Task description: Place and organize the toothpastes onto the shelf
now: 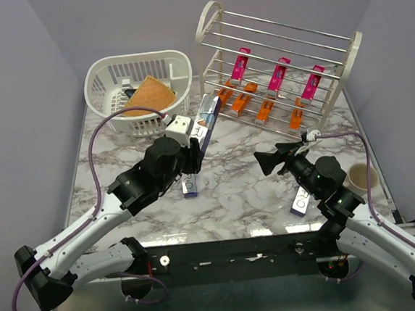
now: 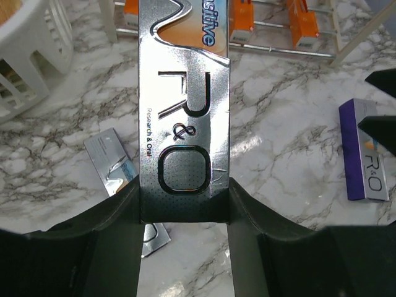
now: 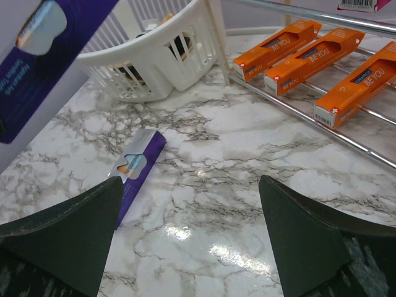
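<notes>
My left gripper (image 1: 198, 143) is shut on the lower end of a large silver toothpaste carton (image 2: 184, 117), which tilts up toward the left end of the shelf (image 1: 207, 24). My right gripper (image 3: 190, 182) hangs open over bare marble, with nothing between its fingers. A second silver carton (image 1: 189, 185) lies flat under the left arm. A third (image 1: 301, 202) lies beside the right arm. On the shelf, several orange cartons (image 1: 240, 101) rest on the lowest rods. Three pink cartons (image 1: 278, 74) lean on the tier above.
A white slotted basket (image 1: 113, 69) stands at the back left with a tan woven cone (image 1: 148, 95) in it. A small cream cup (image 1: 362, 177) sits at the right edge. Grey walls close in the marble table (image 1: 240, 196).
</notes>
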You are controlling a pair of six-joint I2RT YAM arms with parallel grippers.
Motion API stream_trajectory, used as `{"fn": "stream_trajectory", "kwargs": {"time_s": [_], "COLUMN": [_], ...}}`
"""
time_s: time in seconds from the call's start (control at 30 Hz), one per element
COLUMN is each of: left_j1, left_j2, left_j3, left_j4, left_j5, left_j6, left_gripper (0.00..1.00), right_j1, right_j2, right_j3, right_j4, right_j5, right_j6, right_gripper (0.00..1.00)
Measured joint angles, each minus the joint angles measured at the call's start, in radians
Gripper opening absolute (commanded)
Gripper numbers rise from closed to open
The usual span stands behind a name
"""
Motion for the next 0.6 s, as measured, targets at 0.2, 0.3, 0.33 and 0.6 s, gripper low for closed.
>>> {"fn": "stream_trajectory", "kwargs": {"time_s": [0.2,0.3,0.33,0.6], "left_j1": [0.001,0.01,0.017,0.113], "left_j2": [0.149,0.233,0.27,0.546], "left_j3": [0.271,0.404,0.454,0.799], "left_j4": [-0.028,-0.035,-0.036,-0.06], "left_j5": [-0.009,-0.011,-0.011,0.033], "left_j6": [0.074,0.111,0.125,0.214], "left_gripper": [0.39,0.39,0.4,0.43], "right_j1": [0.0,0.0,0.0,0.0], "right_j2": [-0.004,-0.013,-0.015,0.004], "right_j3": [0.0,-0.004,-0.007,-0.033], "right_j4": [0.001,0.003,0.005,0.03], "right_j5": [0.002,0.019,0.027,0.054], "right_j6": [0.002,-0.005,-0.008,-0.03], "right_gripper": [0.99,0.99,0.99,0.98]}}
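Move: Ahead and to the right of the left hand, which already holds a silver toothpaste, the left end of the shelf's top tier lies about 24 cm forward, 12 cm right and 12 cm up. The nearest pink toothpaste is some 25 cm ahead, 14 cm right and slightly lower; the leftmost orange one is 26 cm ahead, 10 cm right and 18 cm below. From the right hand, that tier end is about 28 cm forward, 6 cm left and 14 cm up. Climbing about 15 cm, the left arm carries the silver toothpaste towards the left end of the shelf's top tier, also reaching some 12 cm forward and drifting 6 cm right. The rise leads and the forward reach quickens near the end, while the wrist tips the fingers and the toothpaste's far end up by roughly 15 degrees. The grip stays closed on the near end. ##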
